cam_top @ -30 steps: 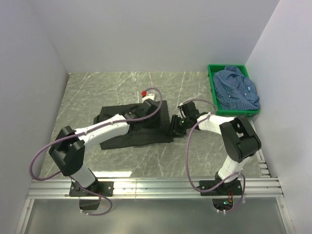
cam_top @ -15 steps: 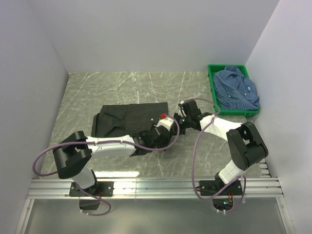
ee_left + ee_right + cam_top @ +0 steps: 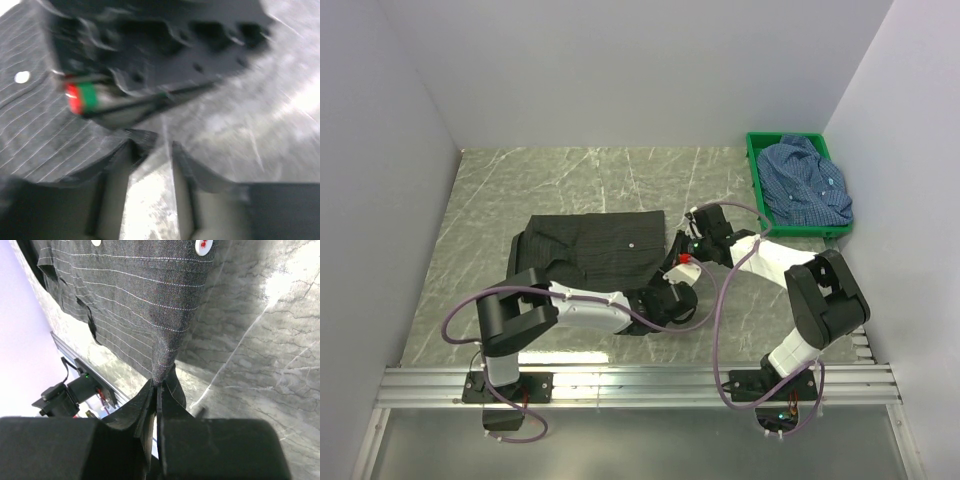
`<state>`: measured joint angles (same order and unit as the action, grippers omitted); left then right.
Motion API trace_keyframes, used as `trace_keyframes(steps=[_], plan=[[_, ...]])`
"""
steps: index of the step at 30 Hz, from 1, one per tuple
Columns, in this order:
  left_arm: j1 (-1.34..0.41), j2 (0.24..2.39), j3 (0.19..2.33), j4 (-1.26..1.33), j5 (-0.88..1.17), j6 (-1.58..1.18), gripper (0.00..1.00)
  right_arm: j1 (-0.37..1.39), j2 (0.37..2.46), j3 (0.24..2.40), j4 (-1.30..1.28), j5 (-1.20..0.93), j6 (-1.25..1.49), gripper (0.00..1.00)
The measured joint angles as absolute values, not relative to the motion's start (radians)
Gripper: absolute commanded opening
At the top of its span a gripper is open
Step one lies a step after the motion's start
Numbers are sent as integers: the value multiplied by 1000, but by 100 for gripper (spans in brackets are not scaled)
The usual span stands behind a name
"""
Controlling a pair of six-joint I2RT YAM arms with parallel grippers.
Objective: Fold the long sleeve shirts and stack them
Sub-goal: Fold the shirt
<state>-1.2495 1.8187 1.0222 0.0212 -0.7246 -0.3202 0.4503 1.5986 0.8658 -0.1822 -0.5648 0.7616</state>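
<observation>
A black shirt (image 3: 590, 245) with fine pale stripes lies spread flat mid-table. The right wrist view shows its cloth (image 3: 135, 305) with white buttons. My right gripper (image 3: 688, 248) is at its right edge, shut (image 3: 159, 384) on a pinched fold of that edge. My left gripper (image 3: 675, 280) is low at the shirt's near right corner, just in front of the right one. Its view is blurred; its fingers (image 3: 152, 147) stand apart over bare table, with the shirt's corner (image 3: 45, 130) touching the left finger. A blue checked shirt (image 3: 807, 185) lies crumpled in the crate.
The green crate (image 3: 755, 170) stands at the back right against the right wall. White walls close in the left, back and right sides. A metal rail (image 3: 640, 385) runs along the near edge, with both arm bases bolted to it.
My left arm has swung from the shirt's far right corner to its near right corner, its jaws narrowing. My right gripper has closed on the shirt's right edge.
</observation>
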Motion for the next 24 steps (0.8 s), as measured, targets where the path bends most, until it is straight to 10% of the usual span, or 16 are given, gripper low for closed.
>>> trace_keyframes(steps=[6, 13, 24], plan=[[-1251, 1845, 1056, -44, -853, -390, 1, 450, 1599, 866, -176, -565, 768, 9], [-1252, 1835, 1055, -73, -872, -431, 1, 432, 1599, 870, -165, -562, 791, 63], [-1250, 1733, 1049, -99, -853, -495, 1, 400, 1761, 966, -47, -543, 835, 78]])
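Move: The raised piece of the shirt's right edge, pinched in the right fingers, hangs just ahead of the left hand, about 2 cm forward and 2 cm left, at nearly the same height. From the right hand, the next stretch of that edge, by its edge button, lies about 7 cm forward, 2 cm left and 4 cm lower; the shirt's far right corner lies some 10 cm forward and 3 cm left, and the inner button about 3 cm forward and 10 cm left, both roughly 5 cm below. The raised edge is passed between hands: the left hand eases some 2 cm left and slightly forward, turning about 10 degrees counter-clockwise as its half-closed fingers shut on the cloth, then lifts it about 3.5 cm. The right hand keeps its hold at first, then opens wide, lets go and travels about 6 cm forward along the edge towards the edge button, finally dipping. ##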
